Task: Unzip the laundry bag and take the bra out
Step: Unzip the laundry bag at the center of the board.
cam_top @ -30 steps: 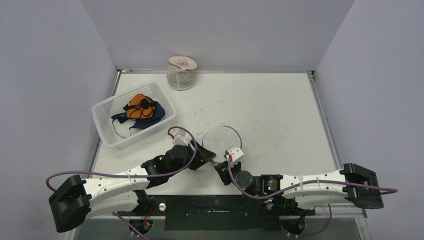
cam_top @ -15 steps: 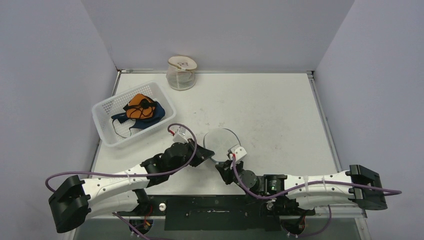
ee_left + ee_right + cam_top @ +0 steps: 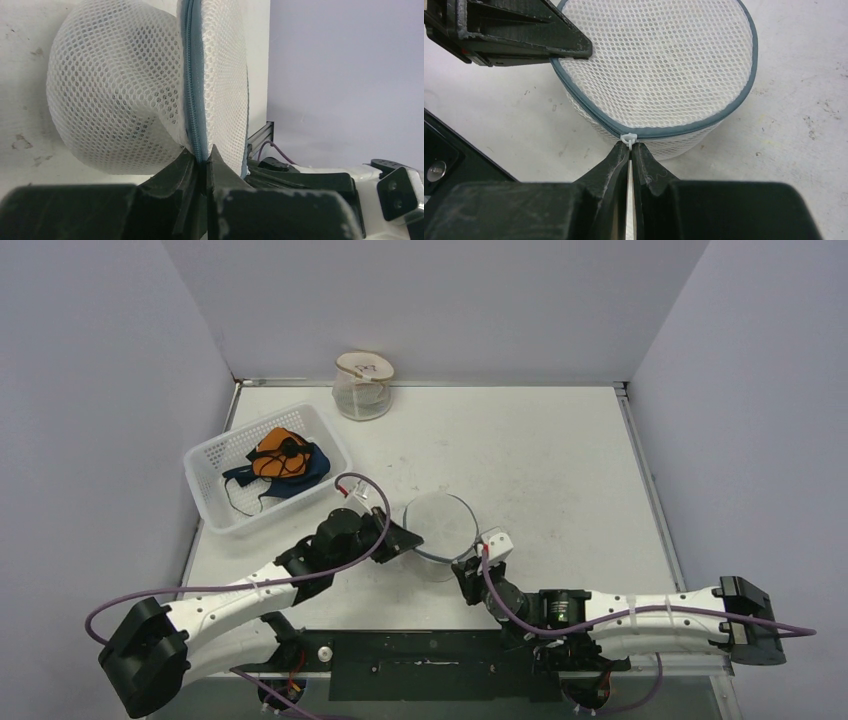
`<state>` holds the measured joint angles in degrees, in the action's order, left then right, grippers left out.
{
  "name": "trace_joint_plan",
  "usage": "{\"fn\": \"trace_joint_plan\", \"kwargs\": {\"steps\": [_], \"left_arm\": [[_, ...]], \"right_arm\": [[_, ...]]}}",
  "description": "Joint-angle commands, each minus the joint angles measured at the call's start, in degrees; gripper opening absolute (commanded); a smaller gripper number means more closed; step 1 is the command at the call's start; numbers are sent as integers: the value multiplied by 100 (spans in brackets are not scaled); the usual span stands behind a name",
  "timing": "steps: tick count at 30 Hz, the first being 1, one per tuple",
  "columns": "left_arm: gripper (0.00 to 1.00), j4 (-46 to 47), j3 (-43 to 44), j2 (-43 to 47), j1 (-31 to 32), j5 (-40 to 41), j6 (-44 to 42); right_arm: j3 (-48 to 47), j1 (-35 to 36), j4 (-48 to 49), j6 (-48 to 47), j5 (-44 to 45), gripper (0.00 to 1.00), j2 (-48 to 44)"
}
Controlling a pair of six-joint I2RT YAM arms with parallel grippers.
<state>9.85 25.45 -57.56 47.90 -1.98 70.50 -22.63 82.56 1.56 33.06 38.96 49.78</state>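
Note:
The laundry bag (image 3: pixel 440 525) is a round white mesh pouch with a grey-blue zipper (image 3: pixel 192 75) running round its rim. It sits at the near middle of the table. My left gripper (image 3: pixel 408 540) is at its left side, shut on the zippered edge (image 3: pixel 202 160). My right gripper (image 3: pixel 470 562) is at its near side, shut on the small white zipper pull (image 3: pixel 628 137). The zipper looks shut along the part I can see. In the right wrist view the left fingers (image 3: pixel 514 35) pinch the rim of the bag (image 3: pixel 659 65). The bra is hidden.
A white plastic basket (image 3: pixel 215 502) at the left holds orange and blue garments (image 3: pixel 280 458). A white mesh bag with beige trim stands at the back by the wall. Grey walls close in three sides of the table.
My left gripper has shut on the bag's edge. The bag has risen from a flat disc into a fuller drum shape. My right gripper has shifted to the right, still holding the pull.

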Motion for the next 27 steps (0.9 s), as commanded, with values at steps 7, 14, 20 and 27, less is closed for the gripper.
{"fn": "trace_joint_plan", "kwargs": {"steps": [7,14,20,27], "left_arm": [[0,-36,723,-627,-656,-1233,-1289],[1,127,1508,-1669,-677,-1778,-1528],[55,283,1181,-1535,-681,-1711,-1331],[94,-837,788,-268,-630,-1005,-1251]], "right_arm": [[77,47,287,-230,-127,5,-1],[-31,66,580,-325,-112,5,257],[-62,76,602,-311,-125,5,297],[-105,88,744,-352,-222,5,351]]}}
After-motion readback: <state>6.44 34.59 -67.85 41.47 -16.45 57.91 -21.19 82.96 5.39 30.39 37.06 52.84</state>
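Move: Pinched between the left fingers is the blue rim of the laundry bag, whose middle lies about 4 cm to their right, 2 cm ahead and 5 cm lower; the zipper pull is some 8 cm right and 5 cm nearer. The beige bag stands roughly 34 cm ahead and 12 cm left, the white basket 18 cm ahead and 32 cm left. From the right hand, already on the pull, the bag's middle is about 7 cm ahead, 5 cm left and 4 cm below. Swinging about 15 degrees clockwise, the left hand first carries its pinch on the rim some 3 cm forward and 3 cm right, then spreads its fingers wide, letting go of the rim while easing back and left by nearly 2 cm. Meanwhile the right hand keeps its pinch on the zipper pull and sinks about 2 cm, coming up slightly at the end. ##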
